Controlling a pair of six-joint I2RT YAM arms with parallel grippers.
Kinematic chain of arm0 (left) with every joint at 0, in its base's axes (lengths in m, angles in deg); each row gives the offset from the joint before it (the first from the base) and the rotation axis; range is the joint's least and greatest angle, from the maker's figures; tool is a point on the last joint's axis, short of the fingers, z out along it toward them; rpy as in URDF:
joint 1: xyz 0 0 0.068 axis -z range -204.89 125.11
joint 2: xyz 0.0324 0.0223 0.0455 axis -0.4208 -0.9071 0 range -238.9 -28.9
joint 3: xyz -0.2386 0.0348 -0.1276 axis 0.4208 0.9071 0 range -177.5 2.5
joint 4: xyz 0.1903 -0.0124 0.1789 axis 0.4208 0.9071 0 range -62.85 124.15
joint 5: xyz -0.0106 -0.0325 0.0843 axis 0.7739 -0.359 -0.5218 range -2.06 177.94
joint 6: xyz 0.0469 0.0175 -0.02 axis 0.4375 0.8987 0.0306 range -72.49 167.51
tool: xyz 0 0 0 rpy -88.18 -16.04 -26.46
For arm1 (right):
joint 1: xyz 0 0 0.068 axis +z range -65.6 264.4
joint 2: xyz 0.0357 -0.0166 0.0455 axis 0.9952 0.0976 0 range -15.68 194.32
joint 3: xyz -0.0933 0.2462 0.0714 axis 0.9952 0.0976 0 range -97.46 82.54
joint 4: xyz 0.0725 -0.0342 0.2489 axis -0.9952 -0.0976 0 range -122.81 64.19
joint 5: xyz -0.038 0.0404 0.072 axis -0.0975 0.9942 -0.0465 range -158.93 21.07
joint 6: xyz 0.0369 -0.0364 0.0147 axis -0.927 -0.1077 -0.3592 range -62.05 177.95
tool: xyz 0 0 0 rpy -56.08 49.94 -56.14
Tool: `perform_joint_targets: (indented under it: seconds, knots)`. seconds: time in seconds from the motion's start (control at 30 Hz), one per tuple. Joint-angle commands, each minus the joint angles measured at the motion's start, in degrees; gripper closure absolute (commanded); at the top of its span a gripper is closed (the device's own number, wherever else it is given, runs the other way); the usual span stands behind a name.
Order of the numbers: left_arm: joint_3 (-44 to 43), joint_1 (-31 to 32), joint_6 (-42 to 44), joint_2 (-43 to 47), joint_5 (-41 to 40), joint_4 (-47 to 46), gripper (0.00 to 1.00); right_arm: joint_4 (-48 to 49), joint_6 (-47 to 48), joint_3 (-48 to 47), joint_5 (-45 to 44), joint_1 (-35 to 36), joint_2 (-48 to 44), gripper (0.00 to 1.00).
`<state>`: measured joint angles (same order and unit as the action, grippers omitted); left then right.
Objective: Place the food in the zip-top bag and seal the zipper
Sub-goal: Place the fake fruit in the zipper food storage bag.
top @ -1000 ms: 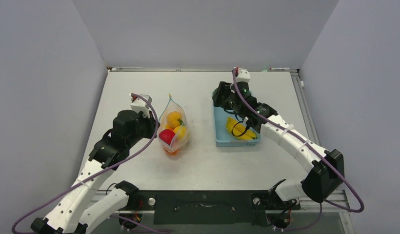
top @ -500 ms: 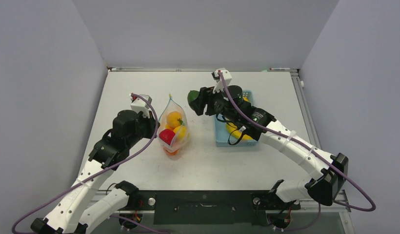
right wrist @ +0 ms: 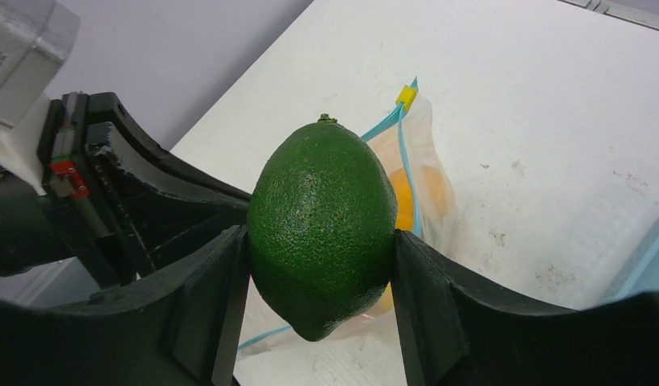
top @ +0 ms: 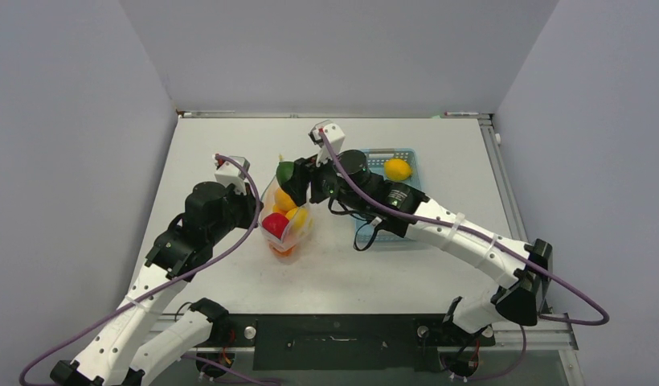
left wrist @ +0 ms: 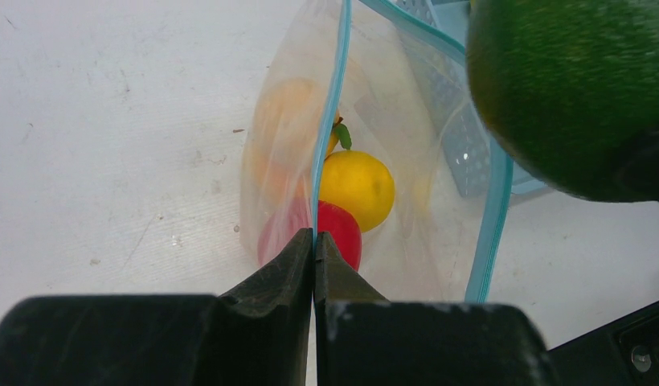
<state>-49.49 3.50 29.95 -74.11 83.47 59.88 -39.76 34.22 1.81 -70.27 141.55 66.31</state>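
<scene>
The clear zip-top bag (top: 288, 217) stands upright at mid-table with its mouth open. Inside it lie a red fruit (left wrist: 342, 233), a yellow one (left wrist: 357, 186) and an orange one (left wrist: 282, 153). My left gripper (left wrist: 314, 237) is shut on one side of the light-blue zipper (left wrist: 329, 104) and holds that edge up. My right gripper (right wrist: 318, 241) is shut on a dark green lime (right wrist: 322, 229), which hangs just over the bag's mouth (top: 285, 170). The zipper's yellow slider (right wrist: 404, 96) sits at the far end.
A light-blue basket (top: 373, 153) stands right of the bag, partly under my right arm, with a yellow lemon (top: 398, 169) in it. Grey walls close in the table on three sides.
My right arm swung left from the basket to the bag's mouth, carrying the green lime. The left gripper and the bag stayed where they were.
</scene>
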Motion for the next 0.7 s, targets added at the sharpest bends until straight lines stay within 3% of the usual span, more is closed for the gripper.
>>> perform_joint_targets:
  seconds: [0.0, 0.67]
  knots:
    - [-0.2, -0.3, -0.1, 0.8, 0.0, -3.0, 1.0, -0.1, 1.0, -4.4, -2.6, 1.1, 3.3, 0.57]
    - [-0.2, -0.3, -0.1, 1.2, -0.1, -3.1, 1.0, -9.6, 1.4, -10.9, -7.3, 2.9, 14.3, 0.52]
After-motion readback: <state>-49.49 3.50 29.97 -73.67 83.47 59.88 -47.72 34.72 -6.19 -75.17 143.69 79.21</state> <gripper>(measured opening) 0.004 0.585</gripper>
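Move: The bag's open mouth, where the right hand is taking the avocado, has its middle roughly 2 cm ahead of that hand, 2 cm to its left and 10 cm below. The yellow slider is about 10 cm ahead, 1 cm left and 9 cm below; inside the bag, the red fruit lies some 4 cm ahead, 3 cm left and 20 cm down. From the left hand, the mouth's middle is about 2 cm ahead, 5 cm right and 2 cm below. The right hand lowers the avocado about 7 cm into line with the bag's open mouth, sliding some 3 cm to its left as it goes, most of that early on, and tipping the fingers about 10 degrees further down. Its fingers keep their hold on the avocado, while the left hand stays in place with its shut fingers still pinching the bag's rim to steady the mouth. ##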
